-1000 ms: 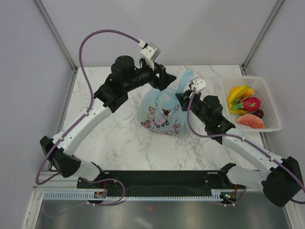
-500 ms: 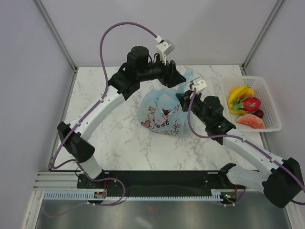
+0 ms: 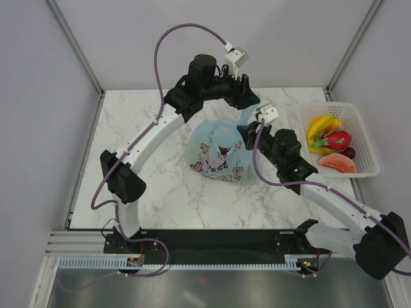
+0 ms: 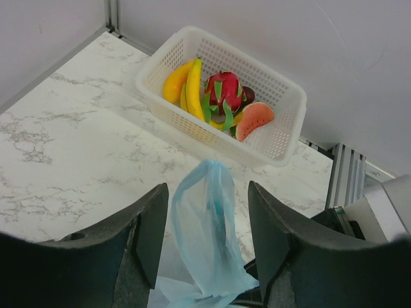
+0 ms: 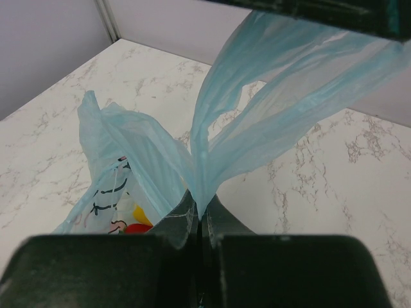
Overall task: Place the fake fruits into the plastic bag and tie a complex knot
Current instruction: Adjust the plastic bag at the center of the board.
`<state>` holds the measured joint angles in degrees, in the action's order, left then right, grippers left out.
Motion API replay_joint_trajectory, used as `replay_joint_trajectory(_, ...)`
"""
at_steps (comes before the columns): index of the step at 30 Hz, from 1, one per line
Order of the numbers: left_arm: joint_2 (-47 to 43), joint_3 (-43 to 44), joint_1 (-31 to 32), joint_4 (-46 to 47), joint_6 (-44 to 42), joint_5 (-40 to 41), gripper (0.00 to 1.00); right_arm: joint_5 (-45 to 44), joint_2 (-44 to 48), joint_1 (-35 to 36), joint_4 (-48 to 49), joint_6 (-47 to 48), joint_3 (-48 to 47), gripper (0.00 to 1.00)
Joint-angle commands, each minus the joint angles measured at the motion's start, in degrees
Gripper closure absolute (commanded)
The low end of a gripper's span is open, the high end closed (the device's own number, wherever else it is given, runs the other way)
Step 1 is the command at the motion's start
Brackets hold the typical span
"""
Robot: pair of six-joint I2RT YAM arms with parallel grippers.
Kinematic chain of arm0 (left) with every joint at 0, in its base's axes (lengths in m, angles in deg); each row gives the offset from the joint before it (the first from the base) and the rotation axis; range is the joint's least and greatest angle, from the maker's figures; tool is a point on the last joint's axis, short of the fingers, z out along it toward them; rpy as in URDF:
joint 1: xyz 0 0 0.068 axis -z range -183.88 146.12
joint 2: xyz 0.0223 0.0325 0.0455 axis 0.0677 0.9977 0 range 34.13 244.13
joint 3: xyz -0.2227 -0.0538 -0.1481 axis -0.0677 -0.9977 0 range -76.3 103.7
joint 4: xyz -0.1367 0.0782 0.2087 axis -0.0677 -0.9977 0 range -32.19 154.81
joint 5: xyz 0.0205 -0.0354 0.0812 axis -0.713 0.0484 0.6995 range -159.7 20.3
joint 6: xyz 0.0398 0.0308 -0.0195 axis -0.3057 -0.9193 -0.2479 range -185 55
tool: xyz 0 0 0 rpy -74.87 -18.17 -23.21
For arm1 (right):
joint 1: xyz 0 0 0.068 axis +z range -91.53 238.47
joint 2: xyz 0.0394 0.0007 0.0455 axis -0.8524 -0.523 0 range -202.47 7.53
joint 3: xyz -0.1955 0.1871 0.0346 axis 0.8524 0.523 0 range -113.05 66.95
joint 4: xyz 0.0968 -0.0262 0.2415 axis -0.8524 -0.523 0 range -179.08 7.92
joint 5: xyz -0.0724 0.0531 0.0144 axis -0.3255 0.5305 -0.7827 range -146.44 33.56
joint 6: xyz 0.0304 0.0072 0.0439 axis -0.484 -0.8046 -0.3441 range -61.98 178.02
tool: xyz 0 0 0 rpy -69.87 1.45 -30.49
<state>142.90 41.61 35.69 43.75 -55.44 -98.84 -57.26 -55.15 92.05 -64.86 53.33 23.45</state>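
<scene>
The light-blue plastic bag (image 3: 217,153) sits mid-table, and a bit of yellow and red fruit (image 5: 133,222) shows inside it. My right gripper (image 3: 247,132) is shut on one handle loop (image 5: 257,109), pinching it at the fingertips (image 5: 200,210). My left gripper (image 4: 207,192) is open, its fingers (image 4: 149,224) on either side of the upright handle loop (image 4: 209,218) without touching it. More fake fruits lie in the white basket (image 3: 366,138): bananas (image 4: 186,83), a dragon fruit (image 4: 223,90), an orange-red slice (image 4: 255,119) and a dark ball (image 3: 349,153).
The white mesh basket (image 4: 160,64) stands at the table's back right corner beside the frame post (image 3: 340,58). Grey walls close in the marble table (image 3: 148,186) at the back and on both sides.
My left arm has swung right along the back of the table until its gripper stands over the bag's handle loop, and its jaws have narrowed a little. The right arm and bag have stayed put.
</scene>
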Motion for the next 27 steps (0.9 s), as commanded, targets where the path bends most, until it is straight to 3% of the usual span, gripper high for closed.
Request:
replay_joint_trajectory(1,2.6,5.0,0.3,-1.4,1.2,-1.6,0.42,0.6,0.8,-0.1,3.0,0.0,0.1,1.0)
replay_joint_trajectory(3,4.0,5.5,0.4,-1.5,1.2,-2.0,0.46,0.7,0.8,0.0,2.9,-0.1,0.0,1.0)
replay_joint_trajectory(5,4.6,6.0,0.4,-1.5,1.3,-2.8,0.58,0.7,0.7,-0.1,2.7,-0.1,0.0,1.0)
replay_joint_trajectory(6,4.7,6.2,0.3,-1.6,1.3,-3.1,0.67,0.7,0.7,0.0,2.7,-0.1,0.1,1.0)
replay_joint_trajectory(7,4.6,6.3,0.3,-1.4,1.2,-3.5,0.82,0.6,0.7,-0.1,2.6,-0.1,0.1,1.0)
replay_joint_trajectory(9,3.7,6.1,0.3,-1.4,0.9,-3.5,0.97,0.0,0.6,-0.1,2.3,-0.4,0.3,1.0)
replay_joint_trajectory(12,1.4,4.0,-0.2,0.0,0.3,-3.5,0.98,0.0,0.6,-0.1,2.1,-0.8,0.5,1.0)
replay_joint_trajectory(27,-22.3,-26.7,-2.9,20.1,-0.7,-1.7,0.98,-3.0,-0.7,-0.1,0.2,-3.0,0.4,1.0)
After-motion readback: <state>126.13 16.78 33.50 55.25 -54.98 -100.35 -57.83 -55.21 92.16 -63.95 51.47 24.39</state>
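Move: The free end of the plastic bag, standing up from my right grip, is between the open fingers of my left hand, with the part to pinch about 2 cm below, 1 cm ahead and 1 cm right. From the left hand, my right fingertips on the bag's neck are some 9 cm below, 3 cm back and 3 cm left, and the bag's filled body is about 25 cm below, 10 cm left and 6 cm back. From my right hand, the free end is 4 cm ahead, 4 cm right and 7 cm up. I dip my left hand 2 to 3 cm, easing slightly right and forward, and shut its fingers on the bag's free end. Keeping that pinch, I draw the end about 6 cm left and 4 to 5 cm back, rising a little, across above my right fingertips. My right hand keeps its pinch on the neck and stays almost in place. ##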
